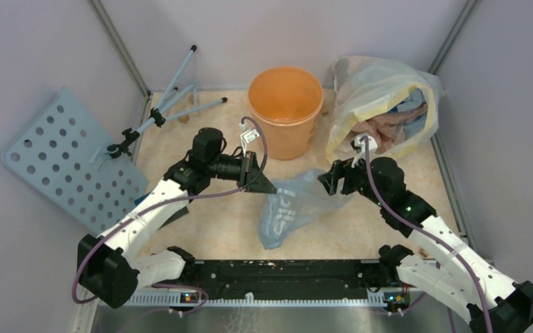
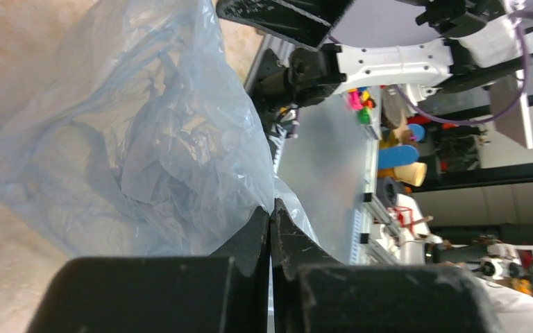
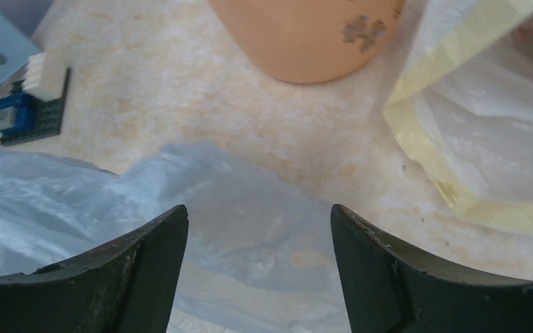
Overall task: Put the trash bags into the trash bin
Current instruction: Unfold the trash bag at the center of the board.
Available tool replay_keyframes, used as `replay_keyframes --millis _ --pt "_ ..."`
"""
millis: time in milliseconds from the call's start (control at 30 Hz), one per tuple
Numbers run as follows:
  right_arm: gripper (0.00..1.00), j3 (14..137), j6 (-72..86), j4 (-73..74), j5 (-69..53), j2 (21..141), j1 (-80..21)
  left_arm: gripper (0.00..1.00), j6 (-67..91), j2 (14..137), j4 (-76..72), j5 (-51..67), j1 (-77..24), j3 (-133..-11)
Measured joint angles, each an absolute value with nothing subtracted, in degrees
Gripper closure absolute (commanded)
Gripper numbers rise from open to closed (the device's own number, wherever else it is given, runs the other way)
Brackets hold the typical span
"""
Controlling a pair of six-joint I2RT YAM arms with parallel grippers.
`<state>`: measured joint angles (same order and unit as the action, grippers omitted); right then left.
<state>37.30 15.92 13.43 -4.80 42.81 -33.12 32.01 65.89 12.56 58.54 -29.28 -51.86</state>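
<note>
A crinkly grey-bluish trash bag (image 1: 293, 208) hangs from my left gripper above the table in front of the orange trash bin (image 1: 284, 104). My left gripper (image 1: 271, 187) is at the bag's left upper edge. In the left wrist view that gripper (image 2: 271, 210) is shut, with the film of the trash bag (image 2: 132, 139) pinched at its tips. My right gripper (image 1: 326, 182) hovers over the bag's right corner. Seen from the right wrist, this gripper (image 3: 258, 214) is open with nothing between its fingers; the trash bag (image 3: 236, 208) lies below it and the bin (image 3: 305, 35) stands beyond.
A big clear bag with yellow edges (image 1: 382, 104), stuffed with cloths, leans beside the bin on the right. A perforated grey-blue panel (image 1: 69, 159) and a folded tripod stand (image 1: 173, 104) lie at the left. A small brick piece (image 3: 31, 104) sits on the table.
</note>
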Motion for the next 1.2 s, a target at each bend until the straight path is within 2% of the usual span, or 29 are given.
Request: replay_keyframes --millis 200,433,767,1100,1200 --pt "0.33 37.1 23.5 17.0 9.1 45.2 -33.1 1.0 24.6 66.1 18.5 54.3 -29.2 -53.1" --pt "0.44 33.6 30.8 17.1 18.6 46.2 -33.1 1.0 21.2 66.2 19.4 52.9 -29.2 -49.3" --pt "0.42 27.9 30.0 10.8 12.5 52.9 -33.1 1.0 19.0 66.3 20.3 49.9 -29.2 -45.8" --pt "0.52 28.3 28.5 7.5 11.2 64.0 -33.1 1.0 17.1 65.7 22.6 48.9 -29.2 -46.0" --pt "0.72 28.7 28.1 6.7 12.0 65.5 -33.1 1.0 16.6 64.8 24.1 48.9 -29.2 -46.9"
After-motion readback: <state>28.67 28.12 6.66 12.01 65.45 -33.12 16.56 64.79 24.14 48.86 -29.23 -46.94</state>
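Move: My left fingers are still shut on the trash bag. Its loose right end lies about 4 cm ahead of my open right hand, 5 cm to its right and 18 cm below. From my left hand that end is roughly 10 cm ahead, 23 cm right and 23 cm down. The trash bin stands some 24 cm ahead of my right hand and 13 cm left; the filled white bag about 27 cm ahead and 19 cm right. I drop my right hand about 15 cm onto the bag's loose right end, first swinging right and a little forward, then easing partly back left. It tips down and turns clockwise, each some 20 degrees, while the fingers close partway, still apart. My left hand keeps its pinch and lowers the bag, sinking about 7 cm, drifting slightly left and tilting its fingers further down. ##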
